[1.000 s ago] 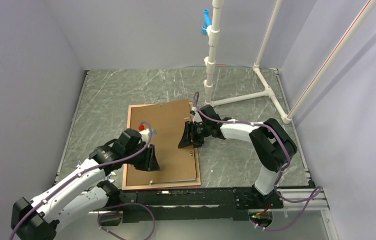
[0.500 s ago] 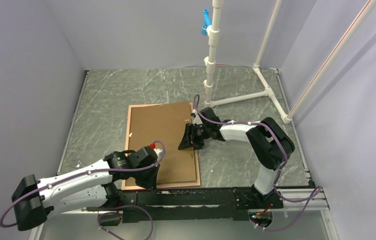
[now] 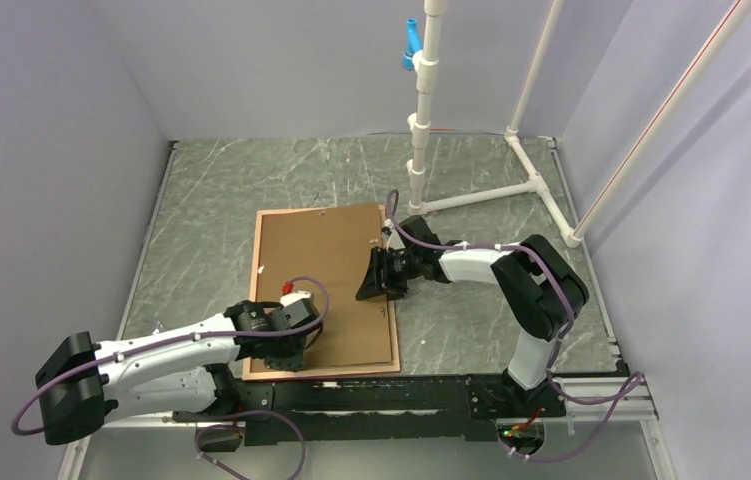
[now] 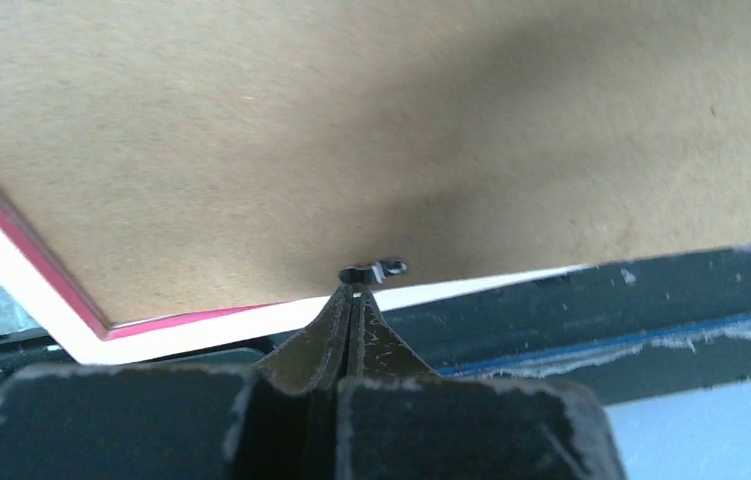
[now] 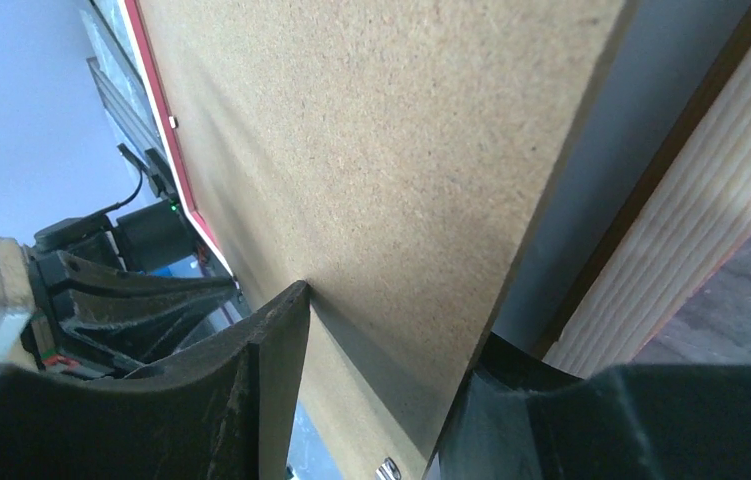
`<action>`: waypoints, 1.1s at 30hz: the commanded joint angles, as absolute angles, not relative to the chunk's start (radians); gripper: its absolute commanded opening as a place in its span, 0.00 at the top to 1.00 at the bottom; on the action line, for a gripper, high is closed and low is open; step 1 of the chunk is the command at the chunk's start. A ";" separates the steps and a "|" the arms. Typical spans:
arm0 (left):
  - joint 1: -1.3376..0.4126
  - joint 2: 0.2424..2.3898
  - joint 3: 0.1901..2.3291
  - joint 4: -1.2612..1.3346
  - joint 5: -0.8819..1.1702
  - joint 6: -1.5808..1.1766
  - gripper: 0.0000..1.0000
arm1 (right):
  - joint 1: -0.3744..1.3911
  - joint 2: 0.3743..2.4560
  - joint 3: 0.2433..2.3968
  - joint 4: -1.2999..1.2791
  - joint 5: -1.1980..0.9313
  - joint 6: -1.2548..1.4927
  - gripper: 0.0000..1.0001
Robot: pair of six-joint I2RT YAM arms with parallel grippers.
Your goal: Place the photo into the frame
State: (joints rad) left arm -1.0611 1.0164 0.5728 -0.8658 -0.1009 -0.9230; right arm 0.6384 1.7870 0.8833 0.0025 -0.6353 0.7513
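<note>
The frame (image 3: 323, 372) lies face down at mid-table, showing a pinkish-red rim (image 4: 181, 322). A brown backing board (image 3: 326, 270) covers it. The photo is hidden. My left gripper (image 3: 291, 358) is shut and empty at the frame's near edge. Its tips (image 4: 355, 292) touch a small metal tab (image 4: 376, 269) there. My right gripper (image 3: 369, 282) is open astride the board's right edge (image 5: 381, 150). One of its fingers (image 5: 251, 360) rests on the board's top, and the other finger (image 5: 551, 420) sits at the board's edge beside the frame's rim (image 5: 681, 240).
A white pipe stand (image 3: 421, 130) with a blue clip (image 3: 410, 45) rises at the back right, and its feet spread over the marbled table (image 3: 221, 190). A black rail (image 3: 401, 390) runs just past the frame's near edge. Grey walls close in on both sides.
My left arm has swung from the middle of the board down to the frame's near edge, and its jaws have shut. The right arm has not moved.
</note>
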 commanded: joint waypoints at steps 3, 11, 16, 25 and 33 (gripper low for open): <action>-1.065 1.020 0.604 -0.948 -0.335 -1.078 1.00 | 0.646 1.770 0.870 0.066 -0.665 0.747 0.52; -1.065 0.998 0.646 -0.992 -0.390 -1.083 1.00 | 0.645 1.779 0.853 0.092 -0.675 0.759 0.52; -1.046 0.883 0.639 -0.911 -0.342 -1.021 0.77 | 0.655 1.777 0.862 0.065 -0.663 0.742 0.51; -0.890 0.754 0.718 -0.870 -0.246 -0.889 0.19 | 0.697 1.753 0.922 -0.074 -0.560 0.696 0.24; -0.821 0.846 0.935 -0.976 -0.273 -0.784 0.12 | 0.718 1.723 0.958 -0.182 -0.465 0.683 0.01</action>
State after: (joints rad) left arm -0.8421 0.8051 0.8444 -0.9310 -0.2638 -0.8639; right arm 0.7036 1.7561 0.9264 -0.0689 -0.5667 0.7258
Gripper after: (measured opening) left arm 0.876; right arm 0.965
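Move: The closed left fingertips are at the small metal clip by the board's near edge, the clip about 1 cm ahead and 1 cm below. From the left hand, the frame's near left corner lies about 12 cm left and 2 cm back, and the left clip some 8 cm ahead and 9 cm left. The right fingers straddle the brown board's right edge, right at the hand point; the right clip sits about 4 cm back of that hand and level sideways. Sweep the closed left fingertips low past the near clip, forward and left about 4 cm, then open them wide and lift away some 12 cm while going on forward and drifting back right. Keep the right gripper at the board's edge until the left begins lifting, then open it wide and ease it left and up about 1 cm each. ##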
